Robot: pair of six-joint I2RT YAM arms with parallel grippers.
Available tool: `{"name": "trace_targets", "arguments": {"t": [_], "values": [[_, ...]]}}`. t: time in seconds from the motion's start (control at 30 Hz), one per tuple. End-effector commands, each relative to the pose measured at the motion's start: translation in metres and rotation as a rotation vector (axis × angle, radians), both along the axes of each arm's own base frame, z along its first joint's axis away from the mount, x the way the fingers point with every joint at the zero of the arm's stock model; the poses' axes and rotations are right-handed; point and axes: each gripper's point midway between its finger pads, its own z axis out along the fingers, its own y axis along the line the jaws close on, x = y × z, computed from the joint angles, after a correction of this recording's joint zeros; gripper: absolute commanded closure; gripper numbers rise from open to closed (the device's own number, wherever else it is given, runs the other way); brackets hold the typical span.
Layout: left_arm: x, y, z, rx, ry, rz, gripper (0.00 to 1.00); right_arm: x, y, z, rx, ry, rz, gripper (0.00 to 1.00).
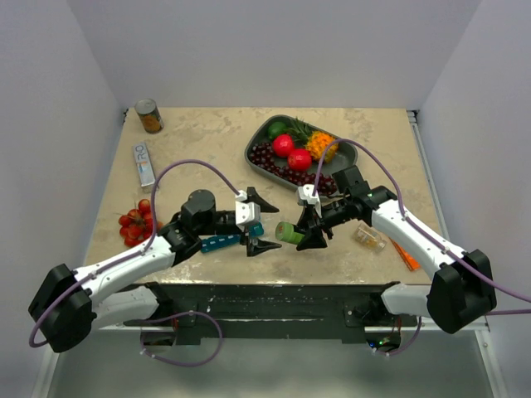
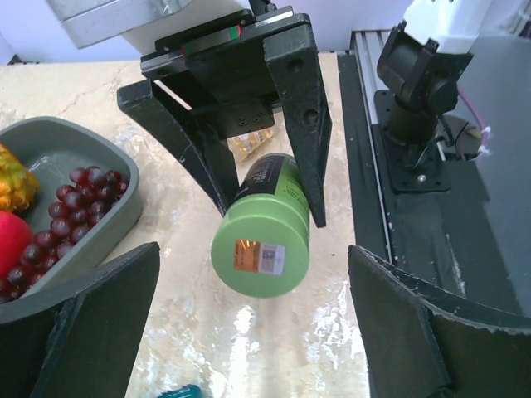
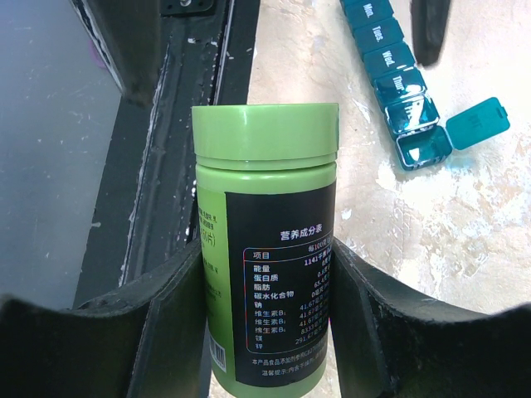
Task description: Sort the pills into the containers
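Observation:
A green pill bottle [image 3: 265,249] with a black label lies level above the table, lid on, with my right gripper [image 3: 265,261] shut on its body. In the top view the bottle [image 1: 289,232] points left from the right gripper [image 1: 312,225]. My left gripper [image 1: 270,225] is open just left of the lid, apart from it. From the left wrist the lid [image 2: 261,245] faces me beyond the wide-open left gripper [image 2: 253,332]. The teal containers strip [image 3: 397,73] lies on the table with one end lid flipped open; the same strip [image 1: 220,242] sits under my left arm. No pills show.
A dark grey tray [image 1: 259,139] of fruit stands at the back centre. A can [image 1: 149,116], a white remote-like stick [image 1: 144,163] and cherry tomatoes [image 1: 137,222] are on the left. A small clear packet [image 1: 369,238] and an orange item [image 1: 405,254] lie at the right.

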Motion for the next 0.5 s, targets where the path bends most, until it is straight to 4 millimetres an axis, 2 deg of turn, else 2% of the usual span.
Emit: {"name": "trace_targets", "arguments": {"t": [0.0,0.3,0.4,0.47], "values": [[0.005,-0.014,0.023,-0.022,-0.153,-0.050,0.01,-0.004,0.002,0.008,0.037,0.005,0.020,1.00],[0.003,-0.021,0.005,0.027,-0.096,-0.075,0.15,-0.004,0.002,0.008,0.037,0.005,0.020,1.00],[0.007,-0.022,0.000,0.047,-0.080,-0.065,0.26,-0.004,0.003,0.008,0.036,0.003,0.021,1.00],[0.009,-0.023,-0.002,0.058,-0.061,-0.056,0.42,-0.004,0.003,0.007,0.034,0.004,0.020,1.00]]}}
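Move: The green lid on the pill bottle, held out sideways by the right hand, lies about 3 cm to the right of the left hand's finger pads and 3 cm below them, level in forward reach. From the left hand the teal pill organizer is some 9 cm left, 2 cm ahead and 16 cm below; the fruit tray is about 25 cm ahead and 10 cm right. From the right hand the lid is roughly 6 cm left, at about its height. The right hand keeps its grip on the bottle and holds it still while the left comes back to the green lid with its fingers wide open: first about 1.5 cm right towards the lid, then some 2.5 cm down. On the way down the left fingers close by more than a quarter around the lid's sides, and the wrist tilts about 5 degrees; no squeeze on the lid can be seen yet. ##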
